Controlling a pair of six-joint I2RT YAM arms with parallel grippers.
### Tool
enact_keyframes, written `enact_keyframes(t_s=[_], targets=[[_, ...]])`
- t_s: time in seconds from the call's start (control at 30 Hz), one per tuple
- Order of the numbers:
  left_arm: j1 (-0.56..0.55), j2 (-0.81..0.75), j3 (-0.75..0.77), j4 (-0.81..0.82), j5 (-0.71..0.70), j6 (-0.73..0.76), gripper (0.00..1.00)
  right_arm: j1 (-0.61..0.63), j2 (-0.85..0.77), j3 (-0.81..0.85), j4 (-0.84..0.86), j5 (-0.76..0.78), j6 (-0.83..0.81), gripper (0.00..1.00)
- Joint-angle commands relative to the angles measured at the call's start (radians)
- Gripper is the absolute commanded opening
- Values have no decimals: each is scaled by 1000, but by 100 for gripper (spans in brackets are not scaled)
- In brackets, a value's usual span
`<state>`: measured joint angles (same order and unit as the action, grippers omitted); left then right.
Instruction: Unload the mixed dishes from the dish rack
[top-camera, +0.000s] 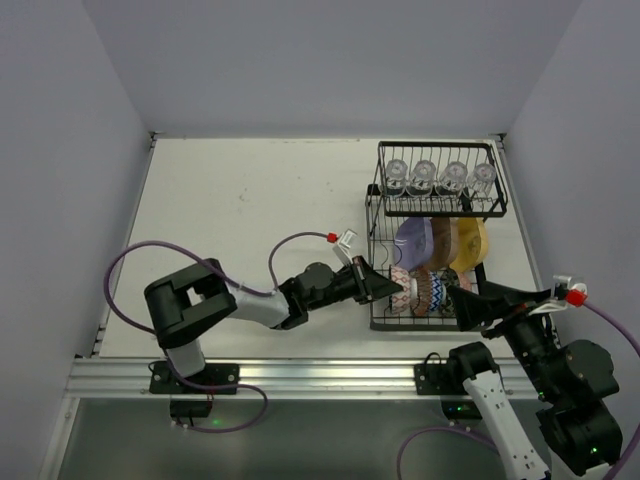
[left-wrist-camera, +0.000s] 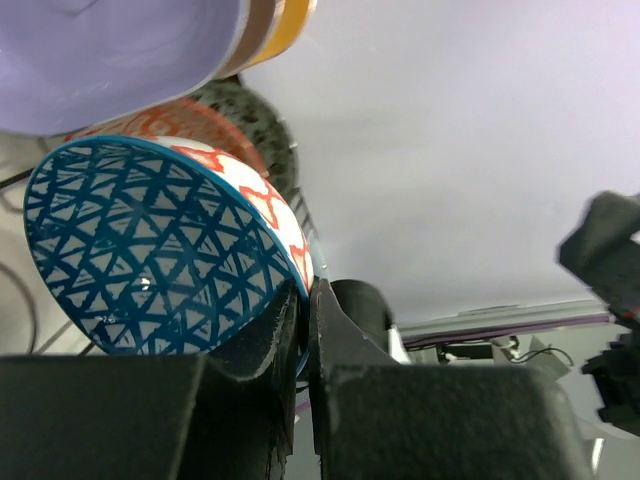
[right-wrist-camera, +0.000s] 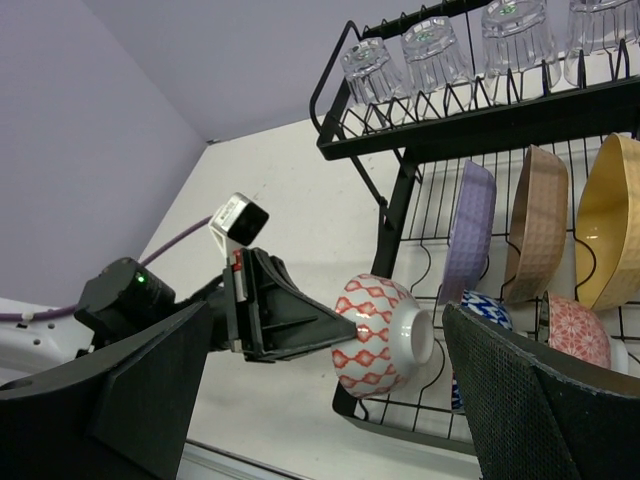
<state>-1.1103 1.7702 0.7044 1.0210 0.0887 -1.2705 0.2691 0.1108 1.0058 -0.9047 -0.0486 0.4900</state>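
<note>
My left gripper (top-camera: 388, 286) is shut on the rim of a small bowl (top-camera: 408, 290), red diamonds outside and blue triangles inside (left-wrist-camera: 150, 250), held on its side at the near left corner of the black wire dish rack (top-camera: 378, 215). The right wrist view shows the same bowl (right-wrist-camera: 385, 335) and the left fingertips (right-wrist-camera: 335, 330) pinching it. My right gripper (top-camera: 478, 303) is open and empty just right of the bowl, its fingers (right-wrist-camera: 540, 400) spread wide. Lavender (right-wrist-camera: 470, 230), brown (right-wrist-camera: 540, 220) and yellow (right-wrist-camera: 605, 230) bowls stand in the slots. Clear glasses (right-wrist-camera: 440, 50) sit upside down on the upper shelf.
More patterned bowls stand in the rack's lower tier: a blue one (right-wrist-camera: 490, 305) and a pink one (right-wrist-camera: 580, 330). White table (top-camera: 250, 200) lies left of the rack. Purple cables (top-camera: 130, 260) loop by the left arm. Walls close in on three sides.
</note>
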Motion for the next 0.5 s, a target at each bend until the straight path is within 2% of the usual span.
enact_keyframes(t_s=[0.0,0.17,0.27,0.47], targets=[[-8,-90,9,71,-44,72,0,1,9,7,30,-37,-8,99],[-20,-143,6,51,-56,117,0,1,10,14,21,-36,-8,99],[-34,-211,7,-39,-130,181,0,1,9,19,16,-34,-8,99],[-49,-420,15,-433,-320,333,0,1,7,28,12,-27,-14,99]])
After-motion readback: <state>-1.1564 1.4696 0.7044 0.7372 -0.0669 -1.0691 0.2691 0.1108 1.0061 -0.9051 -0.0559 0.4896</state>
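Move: The left gripper already holds the red-and-white bowl by its rim. The clear table it is bound for starts beyond the rack's left rail, with open space about 20 cm to its left, 5 cm ahead and 15 cm below. That rail is some 6 cm left, level fore and aft, 8 cm lower. The next patterned bowl is about 8 cm right, level, 6 cm lower; the purple dish 10 cm ahead, 5 cm right, 7 cm lower. From the right gripper the clear spot is some 30 cm left, 10 cm ahead and 32 cm down. Raise the left gripper about 6 cm, keeping the rim of the red-and-white bowl pinched, away from the patterned bowls. Rise almost straight at first, then, still climbing, swing left some 3 cm towards the rack's left rail, rolling the wrist about 10 degrees so its upper side leans back towards the base. ##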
